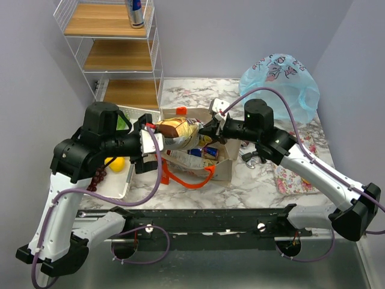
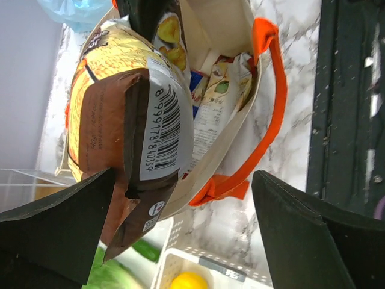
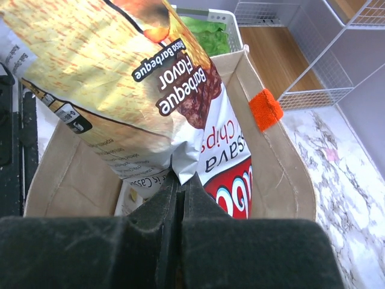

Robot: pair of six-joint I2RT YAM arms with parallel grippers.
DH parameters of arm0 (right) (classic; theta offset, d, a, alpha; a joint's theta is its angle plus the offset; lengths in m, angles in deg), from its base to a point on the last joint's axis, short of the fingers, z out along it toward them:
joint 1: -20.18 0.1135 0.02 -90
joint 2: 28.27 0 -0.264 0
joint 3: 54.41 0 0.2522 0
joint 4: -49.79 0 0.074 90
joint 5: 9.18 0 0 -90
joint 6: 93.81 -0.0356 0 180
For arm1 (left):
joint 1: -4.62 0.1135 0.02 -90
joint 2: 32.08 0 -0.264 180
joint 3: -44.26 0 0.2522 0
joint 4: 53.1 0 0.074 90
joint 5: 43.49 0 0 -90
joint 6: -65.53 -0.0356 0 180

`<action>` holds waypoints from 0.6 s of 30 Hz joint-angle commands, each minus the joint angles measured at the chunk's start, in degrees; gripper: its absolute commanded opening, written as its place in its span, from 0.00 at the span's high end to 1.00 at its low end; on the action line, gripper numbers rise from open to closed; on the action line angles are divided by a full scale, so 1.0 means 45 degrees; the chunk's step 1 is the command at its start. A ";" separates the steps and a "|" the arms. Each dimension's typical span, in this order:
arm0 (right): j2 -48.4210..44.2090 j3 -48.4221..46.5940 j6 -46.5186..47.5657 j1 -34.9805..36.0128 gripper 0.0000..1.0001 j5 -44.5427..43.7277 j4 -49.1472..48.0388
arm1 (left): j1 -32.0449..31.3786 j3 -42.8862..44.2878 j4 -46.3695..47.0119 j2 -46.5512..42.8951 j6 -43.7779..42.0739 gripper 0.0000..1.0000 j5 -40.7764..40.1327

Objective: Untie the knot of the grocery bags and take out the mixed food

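A yellow-and-brown barbecue snack packet (image 1: pixel 178 132) hangs above the open beige canvas tote (image 1: pixel 225 165), between my two grippers. My right gripper (image 1: pixel 212 130) is shut on the packet's sealed edge (image 3: pixel 183 162); its jaws meet on the foil. My left gripper (image 2: pixel 183 180) stands open, with the packet's (image 2: pixel 120 114) barcode end lying beside one finger (image 2: pixel 54 226). More packets (image 3: pixel 243 177) and a carton sit inside the tote. The light-blue plastic bag (image 1: pixel 281 84) lies at the back right.
A white tray (image 1: pixel 123 186) at the left holds lettuce (image 3: pixel 207 36), a yellow fruit (image 1: pixel 117 164) and dark grapes (image 1: pixel 98 176). A wire shelf (image 1: pixel 114 54) with a drink can (image 1: pixel 136 13) stands at the back left. Metal tools (image 1: pixel 252 158) and a patterned cloth (image 1: pixel 295 179) lie to the right.
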 commanded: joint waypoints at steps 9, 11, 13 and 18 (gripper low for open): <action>-0.0234 -0.1135 0.1500 0.0111 0.99 0.2099 0.0362 | 0.0101 -0.1339 0.4094 -0.0282 -0.0030 0.02 -0.2185; -0.0212 -0.1171 0.1510 0.0111 0.99 0.2270 0.0394 | 0.0101 -0.1307 0.4357 -0.0203 0.0040 0.02 -0.2540; -0.0178 -0.1190 0.1554 0.0100 0.99 0.2442 0.0402 | 0.0087 -0.1280 0.4444 -0.0152 -0.0126 0.02 -0.2735; 0.0028 -0.1490 0.1439 0.0106 0.99 0.2522 0.0074 | -0.0178 -0.0848 0.2987 -0.0041 -0.0786 0.07 -0.0694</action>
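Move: The chip bag, its near end held by the right hand, hangs over the tote. Its middle lies about 10 cm to the left hand's right, some 5 cm ahead and 5 cm below; from the right hand it is about 9 cm left and nearly level. The tote's middle is some 15 cm right of the left hand, level fore and aft, and about 22 cm below. In it the blue can lies about 19 cm right, 4 cm back and 23 cm down. Forward by about 5.5 cm, after a shallow dip, the left hand sweeps its wide-open jaws across to bracket the chip bag's free brown end, rolling some 10 degrees so its front side lifts and turning slightly counter-clockwise. The right hand keeps its pinch on the other end, easing about a centimetre back and up. ##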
